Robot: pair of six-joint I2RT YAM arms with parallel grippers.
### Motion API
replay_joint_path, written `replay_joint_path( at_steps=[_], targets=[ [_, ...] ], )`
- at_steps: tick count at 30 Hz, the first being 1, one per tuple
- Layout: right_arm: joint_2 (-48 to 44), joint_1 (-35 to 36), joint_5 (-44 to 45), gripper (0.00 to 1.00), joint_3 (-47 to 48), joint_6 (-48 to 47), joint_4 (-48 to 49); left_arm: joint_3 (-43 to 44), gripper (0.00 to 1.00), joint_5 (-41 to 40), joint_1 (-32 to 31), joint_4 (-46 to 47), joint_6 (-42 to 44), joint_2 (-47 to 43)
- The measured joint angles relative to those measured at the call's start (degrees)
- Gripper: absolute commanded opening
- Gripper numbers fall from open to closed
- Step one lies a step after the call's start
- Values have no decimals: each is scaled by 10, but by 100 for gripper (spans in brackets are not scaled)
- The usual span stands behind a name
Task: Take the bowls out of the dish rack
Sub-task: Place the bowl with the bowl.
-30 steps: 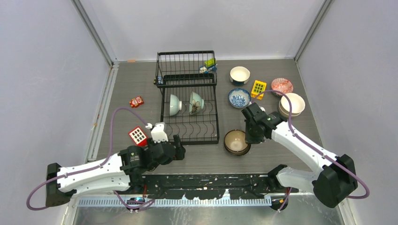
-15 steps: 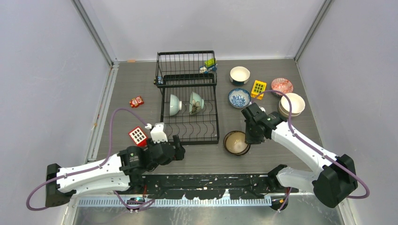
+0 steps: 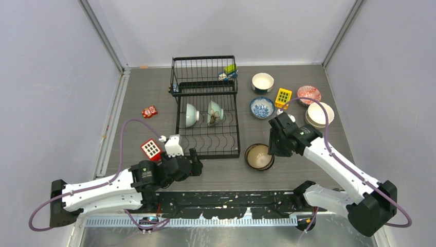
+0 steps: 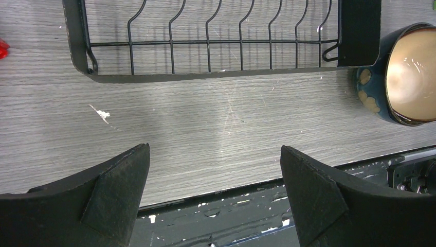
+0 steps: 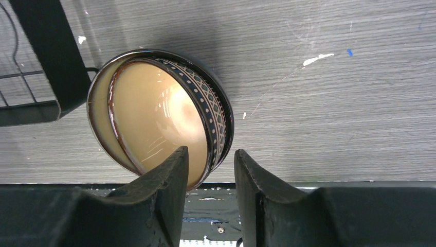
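Note:
The black wire dish rack (image 3: 207, 135) holds two bowls standing on edge between its tines: a pale green one (image 3: 191, 115) and a patterned one (image 3: 215, 113). Right of the rack's front corner a brown bowl (image 3: 258, 156) sits nested inside a darker bowl (image 5: 97, 116) on the table. My right gripper (image 5: 211, 159) is open and straddles the inner bowl's (image 5: 154, 113) near rim, one finger inside and one outside, with a gap showing. My left gripper (image 4: 215, 154) is wide open over bare table, just in front of the rack's front rail (image 4: 205, 76), holding nothing.
On the table to the right are a white bowl (image 3: 262, 82), a blue-and-white bowl (image 3: 262, 107), a red-patterned bowl (image 3: 308, 94), stacked cream bowls (image 3: 319, 114) and a yellow block (image 3: 283, 96). A red block (image 3: 151, 148) and a small red item (image 3: 149, 111) lie left of the rack.
The right gripper's jaws have spread apart and let go of the brown bowl, which now rests in the darker bowl. The right arm has shifted slightly rightward. The left arm has not moved.

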Motion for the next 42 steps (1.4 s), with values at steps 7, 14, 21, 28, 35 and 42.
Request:
replay_joint_path(
  at_steps=[7,14,21,28,35,42],
  targets=[
    [-18,0,7,33,10,5,-24,0,99,0,0,1,0,2],
    [16,1,7,19,11,15,-35,0,99,1,0,1,1,6],
    [19,1,7,15,11,35,-38,-12,99,0,0,7,2,-3],
    [22,1,9,15,8,48,-33,-13,99,0,0,9,7,-6],
    [35,1,8,15,4,51,-29,-18,99,0,0,11,11,-13],
    [34,1,-4,21,-32,79,-12,-24,99,0,0,13,11,-20]
  ],
)
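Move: Just left of the right hand, by some 5 cm, lies the brown patterned bowl, about 4 cm lower and roughly level with it front to back, tilted inside the blue bowl with its right side high. The blue bowl has the same middle, about 7 cm below the hand. From the hand, the dish rack's middle is about 18 cm ahead and 25 cm left; the blue-white bowl is 18 cm ahead and 2 cm left. From the left hand, the patterned bowl is roughly 28 cm right and 5 cm ahead. Lifting about 1 cm as its part-open fingers begin to close, the right hand then sinks some 4 cm and eases back 1–2 cm beside the nested bowls. The nearly shut fingertips press down on the right side of the patterned bowl's rim, tipping back towards the base and turning clockwise by about 5 to 10 degrees. ##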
